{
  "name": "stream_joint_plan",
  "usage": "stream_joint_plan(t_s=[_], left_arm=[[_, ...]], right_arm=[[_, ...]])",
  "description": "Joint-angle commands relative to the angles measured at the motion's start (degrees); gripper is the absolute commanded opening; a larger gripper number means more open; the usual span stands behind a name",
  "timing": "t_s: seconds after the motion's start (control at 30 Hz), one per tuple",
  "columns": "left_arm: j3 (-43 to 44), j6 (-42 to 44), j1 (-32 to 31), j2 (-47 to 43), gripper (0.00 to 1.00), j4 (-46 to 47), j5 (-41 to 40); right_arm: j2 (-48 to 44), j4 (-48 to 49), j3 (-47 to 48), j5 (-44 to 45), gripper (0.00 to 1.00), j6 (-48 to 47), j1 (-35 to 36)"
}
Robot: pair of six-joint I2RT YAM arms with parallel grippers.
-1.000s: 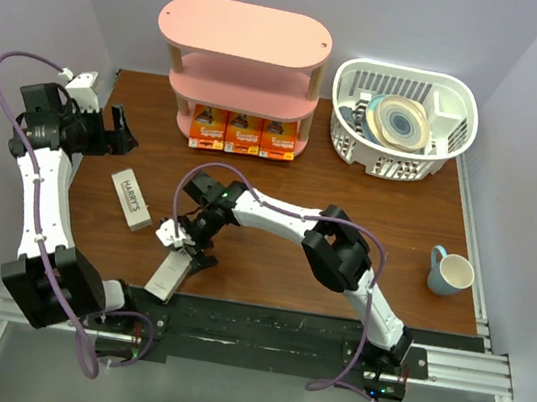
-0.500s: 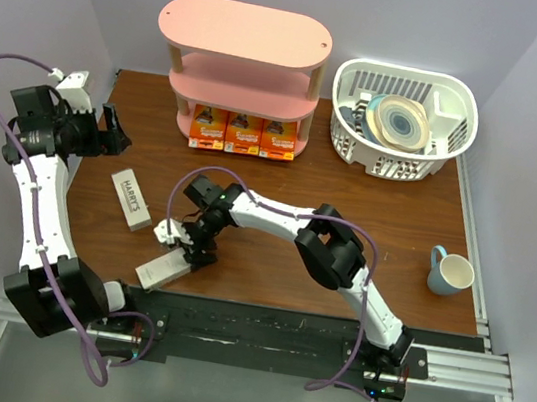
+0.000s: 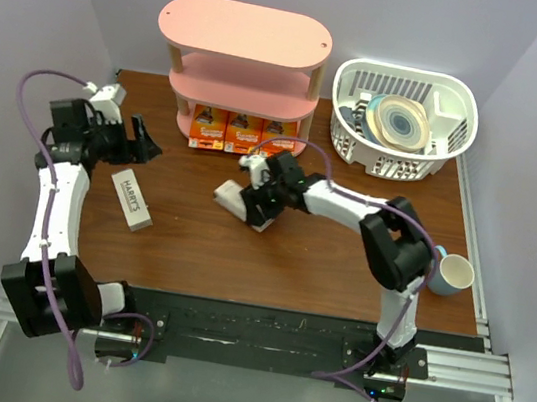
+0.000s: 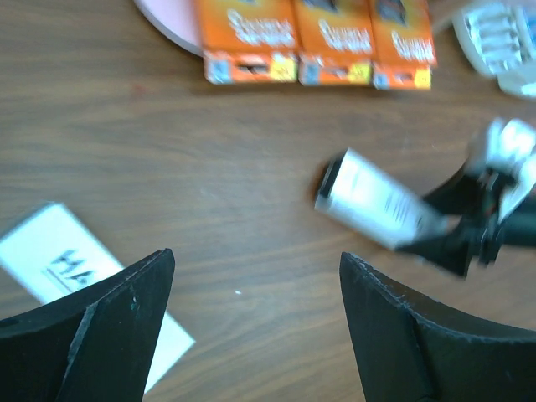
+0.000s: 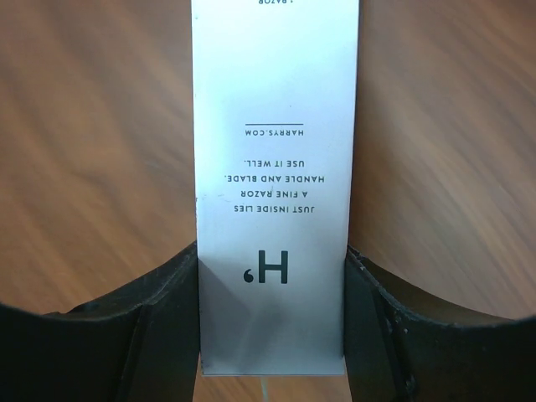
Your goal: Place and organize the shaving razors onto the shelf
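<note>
Three orange razor packs [image 3: 243, 135] stand in a row on the bottom board of the pink shelf [image 3: 245, 31]; the left wrist view shows them too [image 4: 318, 33]. My right gripper [image 3: 262, 192] is shut on a slim whitish-grey razor box [image 3: 236, 200], held over the table in front of the shelf. In the right wrist view both fingers [image 5: 167, 306] press the long sides of that box [image 5: 272, 151]. A second whitish box [image 3: 131, 199] lies flat on the table at the left. My left gripper [image 3: 143, 137] hangs open and empty above the wood beside it [image 4: 50, 260].
A white slatted basket [image 3: 397, 150] with plates stands right of the shelf. A blue mug [image 3: 450, 274] sits near the table's right edge. Purple walls close in at the left, right and back.
My right gripper closed on the grey box near the front edge and carried it back and right, towards the shelf. My left arm swung a little rightward, towards the table.
</note>
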Motion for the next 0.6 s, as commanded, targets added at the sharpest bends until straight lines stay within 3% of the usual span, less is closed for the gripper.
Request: stream_joint_plan(t_s=[0.0, 0.23, 0.37, 0.57], left_arm=[[-3.7, -1.1, -3.8, -1.6, 0.84, 3.9, 0.5], [-7.2, -1.0, -5.4, -1.6, 0.84, 6.0, -0.8], [-7.4, -1.9, -5.4, -1.7, 0.84, 7.9, -1.5], [-6.7, -1.7, -5.4, -1.5, 0.84, 8.0, -1.4]], right_arm=[[-8.8, -1.0, -5.1, 10.5, 0.54, 12.0, -0.3], [-20.4, -3.2, -0.2, 11.3, 0.47, 13.9, -0.4], [-20.8, -2.8, 6.4, 16.3, 0.41, 18.8, -0.7], [-15.7, -2.0, 15.5, 21.1, 0.40, 28.1, -2.4]])
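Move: The right hand already holds a white razor box just off the table. The middle shelf lies about 24 cm ahead of it, 8 cm left and 14 cm higher. On the bottom shelf, some 20 cm ahead, the orange razor packs sit: left one 16 cm left, middle one 7 cm left, right one 3 cm right. From the left hand the middle shelf is about 24 cm ahead, 20 cm right and slightly below. Up, mostly: after a short shift of some 4 cm to the right, the right hand lifts the white razor box about 20 cm, then eases forward a few centimetres towards the middle shelf, turning clockwise and tipping its fingers up towards level while keeping its grip. The left hand sinks and drifts right, open and empty. ##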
